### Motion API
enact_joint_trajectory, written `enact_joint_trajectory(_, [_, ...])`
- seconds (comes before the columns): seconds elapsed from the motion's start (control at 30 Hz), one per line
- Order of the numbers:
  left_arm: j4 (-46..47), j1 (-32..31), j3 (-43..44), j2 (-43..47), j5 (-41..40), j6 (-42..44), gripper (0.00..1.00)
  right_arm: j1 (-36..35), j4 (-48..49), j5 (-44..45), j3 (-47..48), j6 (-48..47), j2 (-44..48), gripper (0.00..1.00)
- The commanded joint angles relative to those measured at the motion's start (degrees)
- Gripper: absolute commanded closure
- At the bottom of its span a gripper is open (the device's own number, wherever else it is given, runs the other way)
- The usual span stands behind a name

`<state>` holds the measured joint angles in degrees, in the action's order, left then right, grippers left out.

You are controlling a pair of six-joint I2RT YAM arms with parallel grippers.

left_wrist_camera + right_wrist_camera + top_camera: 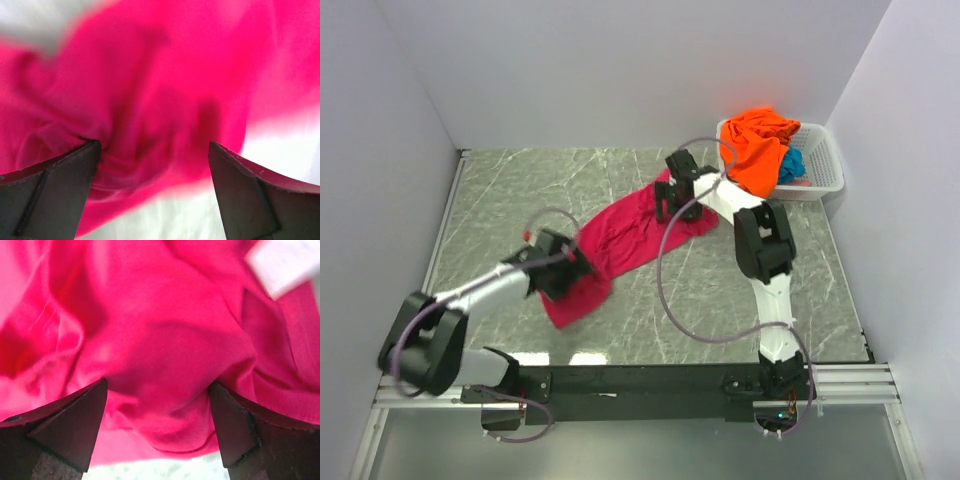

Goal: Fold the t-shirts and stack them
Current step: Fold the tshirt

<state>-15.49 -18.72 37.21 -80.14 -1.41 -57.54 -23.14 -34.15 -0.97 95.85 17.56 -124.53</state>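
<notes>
The magenta-pink t-shirt (625,243) lies crumpled in a long diagonal strip on the table. My left gripper (568,268) is open over its near-left end; the left wrist view shows pink cloth (150,100) between the spread fingers (55,190). My right gripper (670,205) is open over its far-right end; pink cloth (165,365) bulges between its fingers (70,430), with the white neck label (287,262) at upper right. The orange t-shirt (760,145) and the teal-blue t-shirt (792,166) sit in the basket.
The white lattice basket (825,165) stands at the back right corner. Grey walls close the table on the left, back and right. Bare marble tabletop (710,290) lies in front of the pink shirt.
</notes>
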Motion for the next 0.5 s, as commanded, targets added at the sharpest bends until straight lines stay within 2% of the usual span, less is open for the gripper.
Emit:
enact_joint_trajectory(0.0, [-18.6, -17.1, -12.2, 2.2, 15.1, -11.7, 0.01, -0.2, -8.5, -2.1, 12.6, -8.0, -9.5, 0.12])
enact_joint_trajectory(0.03, [-18.7, -20.9, -13.0, 6.7, 17.2, -13.7, 0.00, -0.2, -10.0, -2.7, 20.3, -8.6, -11.3, 0.12])
enact_joint_trajectory(0.1, [-18.6, -29.9, -12.2, 11.1, 20.3, -18.4, 0.01, -0.3, -14.4, -5.0, 28.5, -11.3, -16.9, 0.13])
enact_joint_trajectory(0.13, [-18.3, -32.1, -11.3, 14.9, 20.6, -19.4, 0.01, -0.3, -14.8, -5.4, 35.2, -12.0, -18.5, 0.13])
enact_joint_trajectory(0.2, [-17.8, -35.7, -7.7, 17.3, 19.9, -19.5, 0.01, -0.3, -14.2, -6.5, 40.0, -14.3, -21.3, 0.13])
enact_joint_trajectory(0.3, [-20.7, -36.8, -2.2, 18.6, 15.8, -17.4, 0.01, -0.3, -8.1, -7.3, 40.3, -16.3, -19.4, 0.12])
enact_joint_trajectory(0.37, [-27.3, -36.7, 2.1, 17.3, 11.6, -16.2, 0.01, -0.3, -4.5, -7.6, 37.0, -16.5, -15.9, 0.12])
enact_joint_trajectory(0.4, [-29.5, -36.8, 3.4, 16.7, 6.6, -15.9, 0.01, -0.5, -4.3, -7.7, 36.5, -16.3, -14.7, 0.12])
enact_joint_trajectory(0.47, [-33.6, -36.7, 6.3, 15.0, 1.9, -15.9, 0.01, -0.6, -5.0, -6.5, 35.8, -15.7, -11.4, 0.11])
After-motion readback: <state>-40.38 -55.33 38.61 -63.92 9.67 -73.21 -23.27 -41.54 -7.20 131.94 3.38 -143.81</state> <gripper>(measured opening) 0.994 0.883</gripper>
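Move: Beneath both open grippers lies the folded red t-shirt, running diagonally; its middle is about 9 cm ahead and 12 cm right of the left hand, barely 1 cm lower. From the right hand that middle is some 8 cm back and 11 cm left. The table's front edge runs roughly 23 cm straight back from the left hand. The laundry basket stands about 26 cm right of the right hand and 13 cm ahead. Swinging the t-shirt round with both hands, fingers still wide open on the cloth: the left drags its end fast back about 22 cm and 11 cm right towards the table's front edge, turning some 30 degrees clockwise. The right pushes the other end forward and left, turning slightly counter-clockwise. Both then slow and rise off the cloth, the left more. ##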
